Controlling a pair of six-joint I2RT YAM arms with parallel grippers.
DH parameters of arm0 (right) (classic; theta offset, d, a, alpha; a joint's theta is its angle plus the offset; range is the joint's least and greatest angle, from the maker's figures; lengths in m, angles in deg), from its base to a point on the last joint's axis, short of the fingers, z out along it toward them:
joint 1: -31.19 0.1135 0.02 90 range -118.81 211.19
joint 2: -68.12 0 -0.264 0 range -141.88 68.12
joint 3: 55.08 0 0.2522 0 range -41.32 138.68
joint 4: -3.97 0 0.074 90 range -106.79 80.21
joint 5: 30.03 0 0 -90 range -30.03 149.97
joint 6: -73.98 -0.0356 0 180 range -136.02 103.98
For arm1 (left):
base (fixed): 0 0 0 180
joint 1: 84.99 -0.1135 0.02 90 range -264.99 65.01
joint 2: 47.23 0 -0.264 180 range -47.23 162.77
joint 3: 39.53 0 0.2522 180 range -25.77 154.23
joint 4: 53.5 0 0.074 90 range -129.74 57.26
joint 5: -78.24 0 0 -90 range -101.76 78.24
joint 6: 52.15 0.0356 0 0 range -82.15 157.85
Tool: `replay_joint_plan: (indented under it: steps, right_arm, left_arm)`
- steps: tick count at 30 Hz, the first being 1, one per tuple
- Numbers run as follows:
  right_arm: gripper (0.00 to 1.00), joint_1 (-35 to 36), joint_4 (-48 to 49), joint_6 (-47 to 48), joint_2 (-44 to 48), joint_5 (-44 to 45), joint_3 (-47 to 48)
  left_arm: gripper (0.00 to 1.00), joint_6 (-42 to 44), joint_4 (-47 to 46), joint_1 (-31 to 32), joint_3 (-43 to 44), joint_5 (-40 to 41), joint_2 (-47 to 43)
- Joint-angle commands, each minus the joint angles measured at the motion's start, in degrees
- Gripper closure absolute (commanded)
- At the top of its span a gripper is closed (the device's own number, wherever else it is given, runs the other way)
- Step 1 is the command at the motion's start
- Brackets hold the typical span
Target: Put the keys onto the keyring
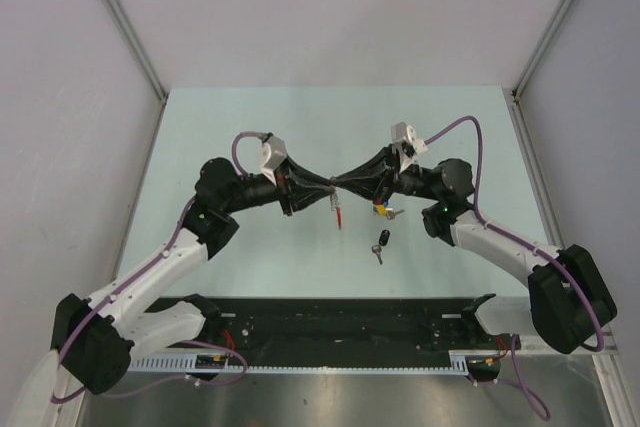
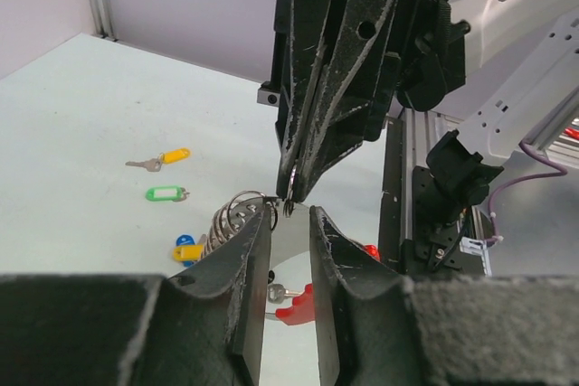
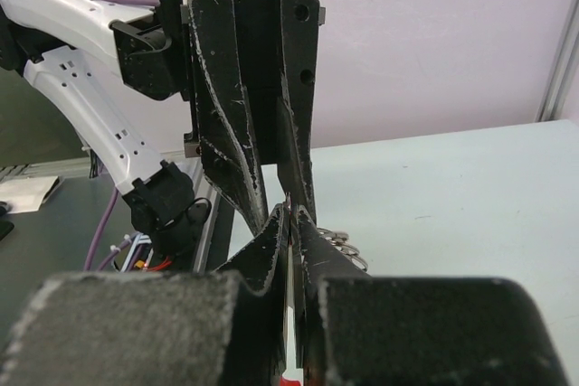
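My two grippers meet tip to tip above the middle of the table. The right gripper [image 3: 291, 214] is shut on the keyring [image 2: 237, 217], a coil of grey metal loops, and the ring's red tag [image 1: 338, 212] hangs below the meeting point. The left gripper [image 2: 289, 214] faces it with a narrow gap between its fingers. The loops lie just beside its left finger, and nothing is clamped between the two. The black-headed key [image 1: 381, 241] lies on the table, a little right of the tag. Yellow [image 2: 172, 156], green [image 2: 165, 193] and blue-and-yellow [image 2: 188, 249] keys lie on the table under the right arm.
The pale green table [image 1: 250, 127] is closed in by white walls on three sides. A black rail [image 1: 340, 322] with both arm bases runs along the near edge. The right arm's elbow [image 1: 450, 182] juts out past the table's near right corner.
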Motion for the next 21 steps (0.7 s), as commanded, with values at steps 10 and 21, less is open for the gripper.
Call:
replay_joint_plan:
  steps: [10,21]
  right_arm:
    - [1.00,0.6,3.0,1.1,-0.8,-2.8,0.7]
    - [1.00,0.8,1.8,1.8,-1.1,-4.0,1.3]
  left_arm:
    - [0.73,4.1,0.8,0.4,5.0,-7.8,1.4]
    - [1.00,5.8,3.5,0.4,5.7,-7.6,2.1]
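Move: The keyring's upper edge, clamped in the right fingertips, lies about 1 cm to the right of and 1 cm back from the left hand, level with it; for the right hand it is right at the pads. On the table some 25 cm below, from the left hand, the black key fob lies about 12 cm right and 3 cm ahead, the yellow tag 13 cm right and 12 cm ahead, the green tag 20 cm right and 20 cm ahead. The keyring's edge, still pinched in the shut right fingertips, is taken by the left hand from the other side: the left fingers, about a quarter open around it, ease roughly 0.5 cm back and slightly right, turn some 5 degrees clockwise, then close almost fully to pinch it tip to tip with the right. The right hand keeps its grip, staying nearly in place as it sinks about 0.5 cm. ##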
